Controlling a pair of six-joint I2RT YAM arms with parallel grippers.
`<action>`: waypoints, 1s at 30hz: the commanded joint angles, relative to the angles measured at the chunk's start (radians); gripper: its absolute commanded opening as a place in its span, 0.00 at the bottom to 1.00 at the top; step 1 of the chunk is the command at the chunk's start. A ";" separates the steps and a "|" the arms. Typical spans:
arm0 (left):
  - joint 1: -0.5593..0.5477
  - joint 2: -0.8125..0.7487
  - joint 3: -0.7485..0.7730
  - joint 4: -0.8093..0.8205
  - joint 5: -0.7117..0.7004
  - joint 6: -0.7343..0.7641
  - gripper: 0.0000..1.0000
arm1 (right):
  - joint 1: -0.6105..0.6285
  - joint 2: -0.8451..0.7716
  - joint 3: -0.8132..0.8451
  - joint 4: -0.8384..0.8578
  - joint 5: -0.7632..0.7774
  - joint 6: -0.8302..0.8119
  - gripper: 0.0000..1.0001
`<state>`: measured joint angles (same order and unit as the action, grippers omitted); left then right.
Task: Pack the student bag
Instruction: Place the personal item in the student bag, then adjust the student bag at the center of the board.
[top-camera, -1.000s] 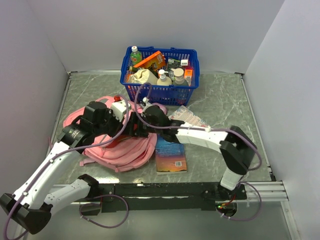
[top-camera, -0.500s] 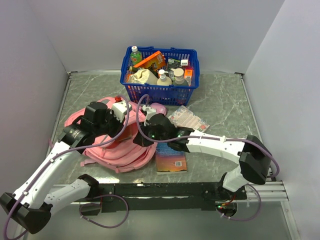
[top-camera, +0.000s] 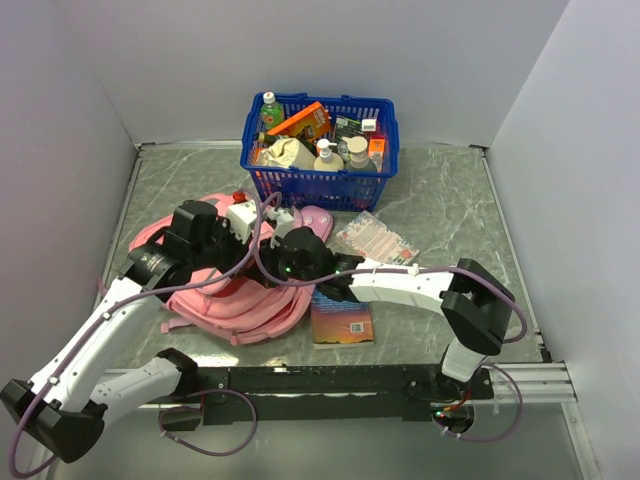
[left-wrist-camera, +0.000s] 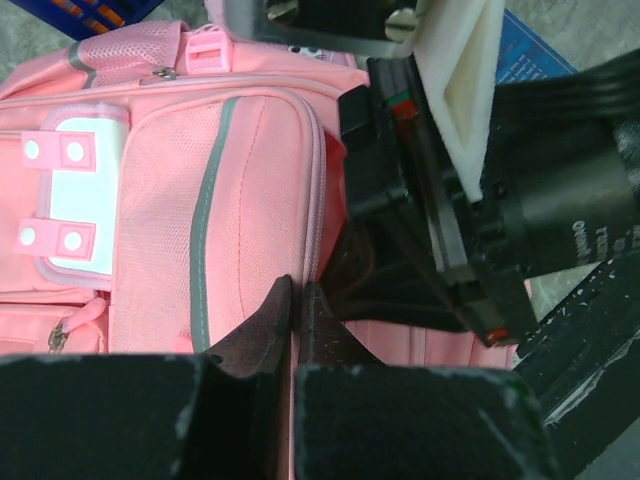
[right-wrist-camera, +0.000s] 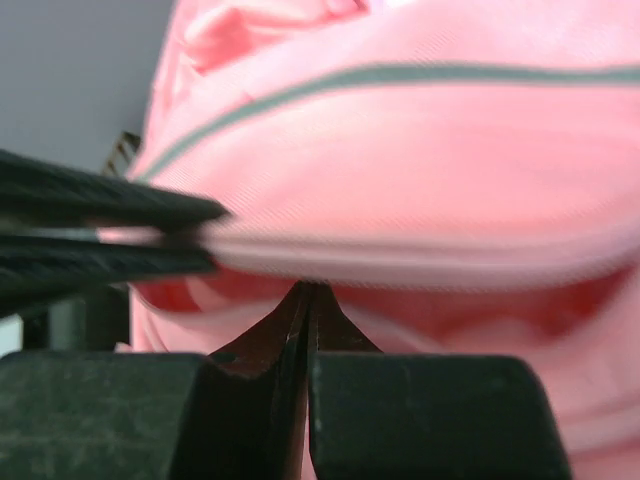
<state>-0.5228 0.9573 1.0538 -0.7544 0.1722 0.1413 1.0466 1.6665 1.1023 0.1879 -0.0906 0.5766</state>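
The student bag (top-camera: 232, 300), soft pink with grey zip trim, lies flat at the table's left-centre. My left gripper (top-camera: 256, 258) is shut on the zip edge of its upper flap (left-wrist-camera: 312, 200) and holds that edge up. Straight opposite, my right gripper (top-camera: 274, 270) is at the mouth of the bag. Its fingertips (right-wrist-camera: 318, 300) are pressed together just under the lifted flap (right-wrist-camera: 420, 150), apparently pinching the lower lip of the opening. The left fingers (right-wrist-camera: 110, 235) show as dark bars on the flap edge. The right wrist (left-wrist-camera: 450, 200) fills the right side of the left wrist view.
A blue basket (top-camera: 318, 188) full of bottles and packets stands behind the bag. A small pink pencil case (top-camera: 316, 215) lies between them. A book (top-camera: 342, 318) and a patterned packet (top-camera: 376, 238) lie right of the bag, under the right arm. Grey walls close three sides.
My right gripper went from open to shut and stayed about in place at the bag's opening. The left gripper kept its hold on the flap edge, hardly moving.
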 joint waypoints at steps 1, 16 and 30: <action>-0.006 -0.005 0.092 0.049 0.122 -0.023 0.01 | 0.006 0.012 0.024 0.217 0.058 0.015 0.02; 0.001 0.023 0.088 0.046 0.145 -0.037 0.01 | 0.018 -0.243 -0.218 0.203 0.140 -0.070 0.47; 0.004 0.133 0.098 0.086 0.204 -0.068 0.11 | 0.242 -0.559 -0.349 -0.057 0.413 -0.225 0.61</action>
<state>-0.5133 1.0744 1.0958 -0.7685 0.3054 0.0929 1.2236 1.0801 0.7086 0.2207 0.2268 0.4168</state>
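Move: The personal item, the tan wallet, is tucked in the bag's mouth just off the shut right fingertips: about 2 cm ahead, 3 cm left and 2 cm below. The Jane Eyre book lies roughly 19 cm to the right, 2 cm back and 12 cm lower; the pink pencil case is some 16 cm ahead, 11 cm right and 12 cm lower. From the left gripper, already pinching the bag's flap edge, the wallet is level fore and aft, about 3 cm right and 6 cm below. Push the closed right fingers another 2 cm left and slightly up in the bag's mouth, then pull them out under the flap, some 11 cm right and also back and up, opening them about two-thirds. Keep the left gripper shut on the flap edge, lifting it barely a centimetre, then easing it right and down with a slight downward tip. ##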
